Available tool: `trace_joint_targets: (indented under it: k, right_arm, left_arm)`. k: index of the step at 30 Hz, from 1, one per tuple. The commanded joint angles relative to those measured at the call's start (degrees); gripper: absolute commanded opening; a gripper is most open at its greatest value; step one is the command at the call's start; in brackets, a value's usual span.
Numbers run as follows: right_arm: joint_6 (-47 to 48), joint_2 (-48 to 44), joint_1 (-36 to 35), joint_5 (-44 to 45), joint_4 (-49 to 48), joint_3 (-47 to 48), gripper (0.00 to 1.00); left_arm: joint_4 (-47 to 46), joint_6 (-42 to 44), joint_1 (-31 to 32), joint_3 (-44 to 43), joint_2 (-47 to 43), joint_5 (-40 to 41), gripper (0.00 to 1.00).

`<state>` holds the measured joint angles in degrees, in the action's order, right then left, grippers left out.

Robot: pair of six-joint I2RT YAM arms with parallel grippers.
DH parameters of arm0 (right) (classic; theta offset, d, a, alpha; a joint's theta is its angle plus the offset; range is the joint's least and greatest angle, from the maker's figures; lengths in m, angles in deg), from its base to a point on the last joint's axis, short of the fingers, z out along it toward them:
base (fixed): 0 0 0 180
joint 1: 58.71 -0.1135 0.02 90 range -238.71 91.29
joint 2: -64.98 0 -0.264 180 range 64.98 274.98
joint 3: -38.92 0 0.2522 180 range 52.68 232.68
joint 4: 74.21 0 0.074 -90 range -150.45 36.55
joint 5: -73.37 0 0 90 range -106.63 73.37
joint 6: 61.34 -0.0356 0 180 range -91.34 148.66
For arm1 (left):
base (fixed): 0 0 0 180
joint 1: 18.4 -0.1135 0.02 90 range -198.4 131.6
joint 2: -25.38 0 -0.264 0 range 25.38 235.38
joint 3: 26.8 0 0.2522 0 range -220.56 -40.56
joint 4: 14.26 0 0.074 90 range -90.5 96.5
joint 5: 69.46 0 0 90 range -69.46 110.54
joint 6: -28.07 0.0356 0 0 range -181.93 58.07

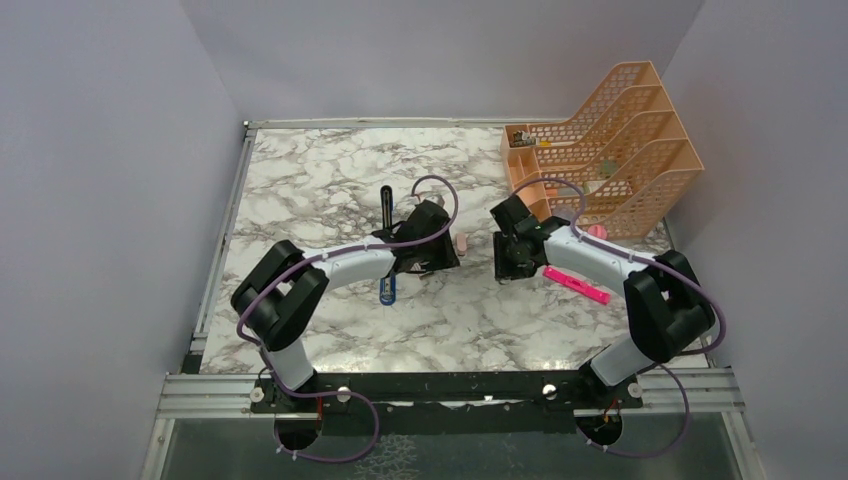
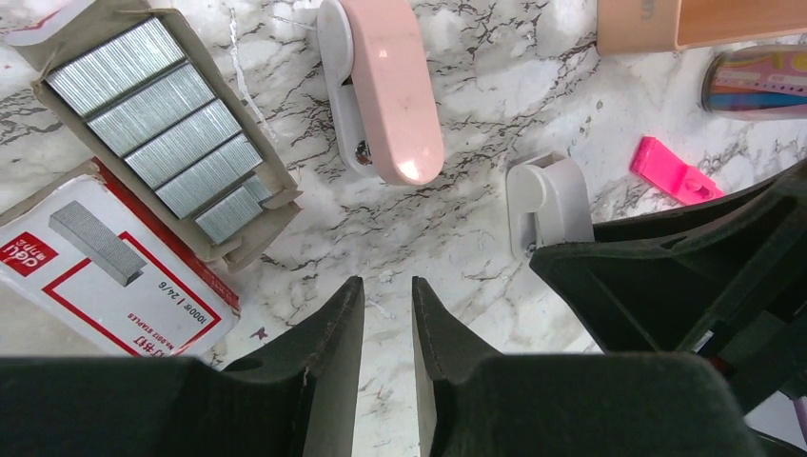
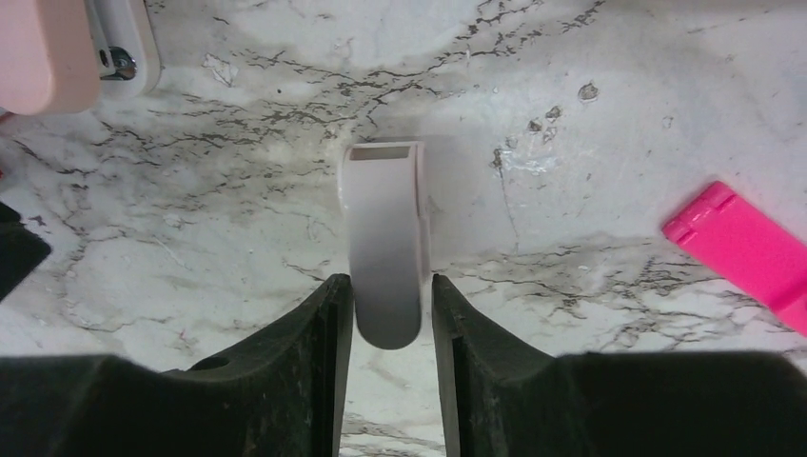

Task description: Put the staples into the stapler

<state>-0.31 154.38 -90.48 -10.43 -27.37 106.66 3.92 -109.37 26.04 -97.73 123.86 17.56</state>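
The stapler lies under my left forearm: its blue end [image 1: 388, 291] sticks out near me and its black arm [image 1: 386, 205] points away. The staples show in the left wrist view as a grey tray of silvery strips [image 2: 157, 133] beside a red-and-white box [image 2: 100, 262]. My left gripper [image 2: 387, 286] [image 1: 432, 248] hovers over bare marble just right of the box, slightly open with nothing between its fingers. The right gripper [image 3: 390, 284] [image 1: 512, 260] is open around a small white piece with a rounded end [image 3: 384, 243] [image 2: 545, 198].
A pink-and-white rounded object [image 2: 381, 86] [image 1: 461, 241] lies between the two grippers. A bright pink utility knife lies under the right arm. An orange desk organiser [image 1: 600, 140] fills the back right corner. The grippers stand close together.
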Motion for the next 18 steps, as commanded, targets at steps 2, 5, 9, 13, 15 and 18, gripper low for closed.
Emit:
trace_joint_targets:
  k: [2,5,9,13,15,18]
  right_arm:
    - [-0.86,-3.35,0.22,4.38,2.65,3.24,0.47]
    - [-0.27,-4.91,0.22,4.85,2.64,4.41,0.52]
    - [1.86,-6.65,0.20,3.00,0.81,4.93,0.56]
    - [5.11,-7.63,0.22,-1.58,-2.28,5.31,0.58]
    - [5.61,-7.79,0.10,-4.47,-3.91,5.85,0.58]
    - [5.94,-7.94,-0.19,-10.34,-7.00,6.40,0.63]
  left_arm:
    - [1.28,2.12,-0.57,0.01,-4.50,2.50,0.29]
    - [2.52,3.55,-0.95,-0.38,-6.25,3.31,0.33]
    - [5.37,5.37,-2.02,-0.05,-9.62,6.32,0.41]
    - [9.78,6.30,-4.45,1.81,-15.27,9.47,0.56]
    - [12.38,6.79,-6.31,2.94,-18.67,10.39,0.64]
    - [15.90,7.67,-8.51,4.84,-24.09,13.48,0.78]
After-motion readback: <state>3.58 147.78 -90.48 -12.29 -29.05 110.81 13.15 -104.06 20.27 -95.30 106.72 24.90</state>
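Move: The blue stapler lies about 14 cm left of the left hand and 4 cm ahead, its middle some 5 cm lower. On the way, also lower, are the red-and-white staple box, 7 cm left and 1 ahead, and the open staple tray, 4 left and 4 ahead; the pink stapler is 5 ahead, 2 right. Just under the right fingers sits the white stapler, about 1 cm ahead and 2 below; from that hand the blue stapler is 25 cm left, 6 ahead. The right hand leaves the near end of the white stapler, rising some 6 cm while going a little forward and, late on, slightly left, its fingers spreading to a bit over half open and tipping outward about 10 degrees. Empty, the left hand climbs and then sweeps ever faster to its left, about 7 cm each way and slightly forward, passing over the staple tray and box on the blue stapler's side as its fingers open wide and tilt up and outward. ##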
